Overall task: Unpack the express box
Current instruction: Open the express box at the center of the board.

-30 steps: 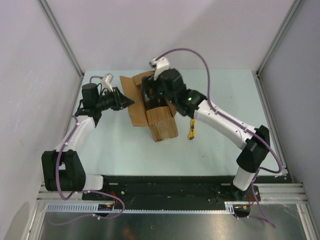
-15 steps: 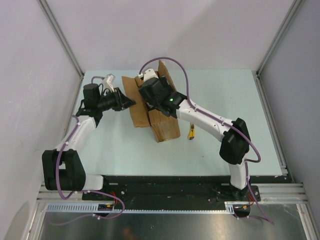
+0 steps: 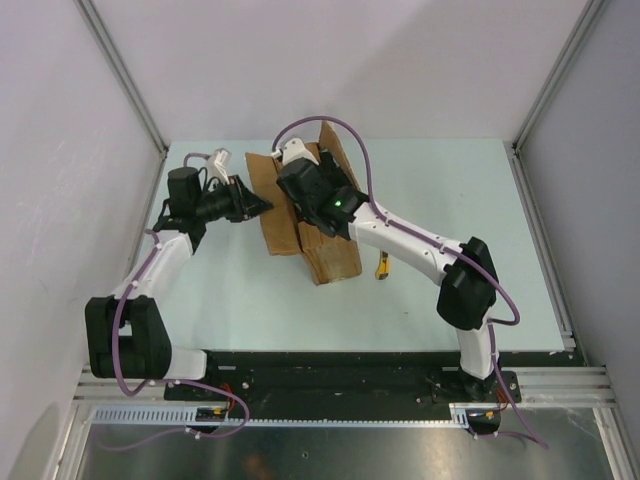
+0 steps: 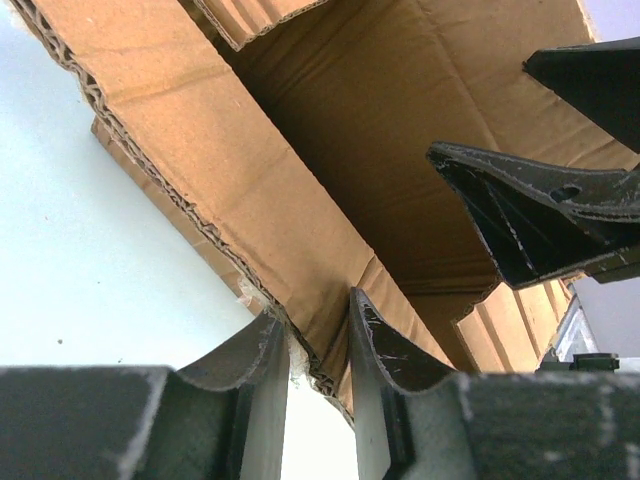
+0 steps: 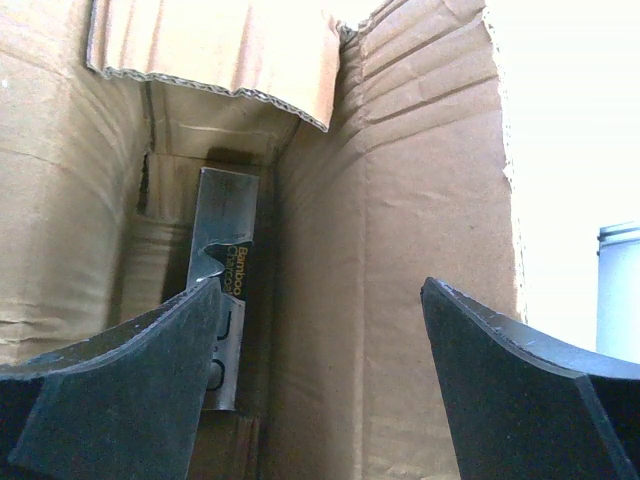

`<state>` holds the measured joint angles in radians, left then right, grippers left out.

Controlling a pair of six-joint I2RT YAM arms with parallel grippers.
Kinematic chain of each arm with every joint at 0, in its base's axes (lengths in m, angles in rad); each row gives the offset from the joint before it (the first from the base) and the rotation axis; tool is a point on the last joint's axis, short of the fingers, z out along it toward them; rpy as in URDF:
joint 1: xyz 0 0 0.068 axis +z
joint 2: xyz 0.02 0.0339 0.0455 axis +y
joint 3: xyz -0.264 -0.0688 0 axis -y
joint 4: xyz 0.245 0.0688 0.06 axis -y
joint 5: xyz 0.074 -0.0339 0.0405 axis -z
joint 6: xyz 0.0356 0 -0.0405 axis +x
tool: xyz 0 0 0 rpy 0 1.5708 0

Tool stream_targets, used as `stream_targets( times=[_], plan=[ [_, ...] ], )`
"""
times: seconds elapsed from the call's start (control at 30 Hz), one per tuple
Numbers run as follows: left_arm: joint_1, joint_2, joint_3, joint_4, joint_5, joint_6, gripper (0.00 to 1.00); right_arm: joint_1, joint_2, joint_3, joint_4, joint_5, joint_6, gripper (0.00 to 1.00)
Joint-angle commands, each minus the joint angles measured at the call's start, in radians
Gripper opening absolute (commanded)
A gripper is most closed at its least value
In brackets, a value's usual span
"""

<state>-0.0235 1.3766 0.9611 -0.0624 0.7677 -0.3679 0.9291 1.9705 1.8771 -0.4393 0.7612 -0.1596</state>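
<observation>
The express box [image 3: 330, 252], a brown cardboard carton, lies in the middle of the table with its flaps spread toward the back. My left gripper [image 3: 262, 207] is shut on the corrugated edge of the left flap [image 4: 230, 190], one finger on each side. My right gripper [image 5: 320, 300] stands open in the mouth of the box with nothing between its fingers; its dark fingertips [image 4: 520, 225] also show in the left wrist view. Deep inside the box lies a slim dark-and-white package [image 5: 228, 270] printed "Bamboo Charcoal", just beyond my right gripper's left finger.
A yellow utility knife [image 3: 382, 265] lies on the table right of the box. One flap [image 3: 335, 145] stands upright behind the right wrist. The box's inner walls [image 5: 400, 250] close in on both sides of the right gripper. Pale enclosure walls border the table.
The right arm turned and lowered its gripper into the box mouth. Its jaws spread slightly wider. The left gripper kept its hold on the flap.
</observation>
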Motion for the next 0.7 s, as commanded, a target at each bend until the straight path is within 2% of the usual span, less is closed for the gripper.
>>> stream_targets(
  times=[0.0, 0.17, 0.4, 0.5, 0.63, 0.67],
  plan=[
    [-0.019, 0.053, -0.064, -0.163, -0.030, 0.061, 0.00, -0.039, 0.002, 0.036, -0.042, 0.088, 0.026, 0.86],
    [-0.019, 0.056, -0.067, -0.162, -0.027, 0.063, 0.00, -0.078, 0.034, 0.020, -0.091, 0.058, 0.103, 0.85],
    [-0.019, 0.058, -0.067, -0.163, -0.024, 0.063, 0.00, -0.122, 0.047, -0.029, -0.145, -0.097, 0.210, 0.81],
    [-0.019, 0.056, -0.065, -0.163, -0.019, 0.063, 0.00, -0.145, 0.050, -0.044, -0.161, -0.169, 0.255, 0.75],
    [-0.021, 0.061, -0.062, -0.163, -0.016, 0.061, 0.00, -0.168, 0.054, -0.061, -0.162, -0.261, 0.291, 0.58],
    [-0.023, 0.062, -0.062, -0.163, -0.015, 0.061, 0.00, -0.182, 0.057, -0.067, -0.168, -0.301, 0.304, 0.57]
  ],
)
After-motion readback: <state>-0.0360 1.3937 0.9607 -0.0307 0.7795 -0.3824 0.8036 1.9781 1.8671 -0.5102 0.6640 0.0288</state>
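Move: The right flap I go for stands some 5 cm to the right of my right hand, about 1 cm farther out and 4 cm lower. The black box inside the carton lies about 5 cm ahead and 5 cm left of that hand, some 17 cm below. The left flap, still pinched in my left hand, is about 13 cm left of my right hand, 4 cm back and 4 cm lower. From my left hand the right flap is roughly 17 cm right and 6 cm ahead. I swing my right hand out of the middle of the opening towards the right flap, about 4 cm to the right while going some 3 cm forward and 3 cm down, turning slightly clockwise and rolling its left side up. Late on the fingers start to close around the flap's fold, still well apart, one on the inner side and one over the flap. My left hand keeps its pinch on the left flap. ##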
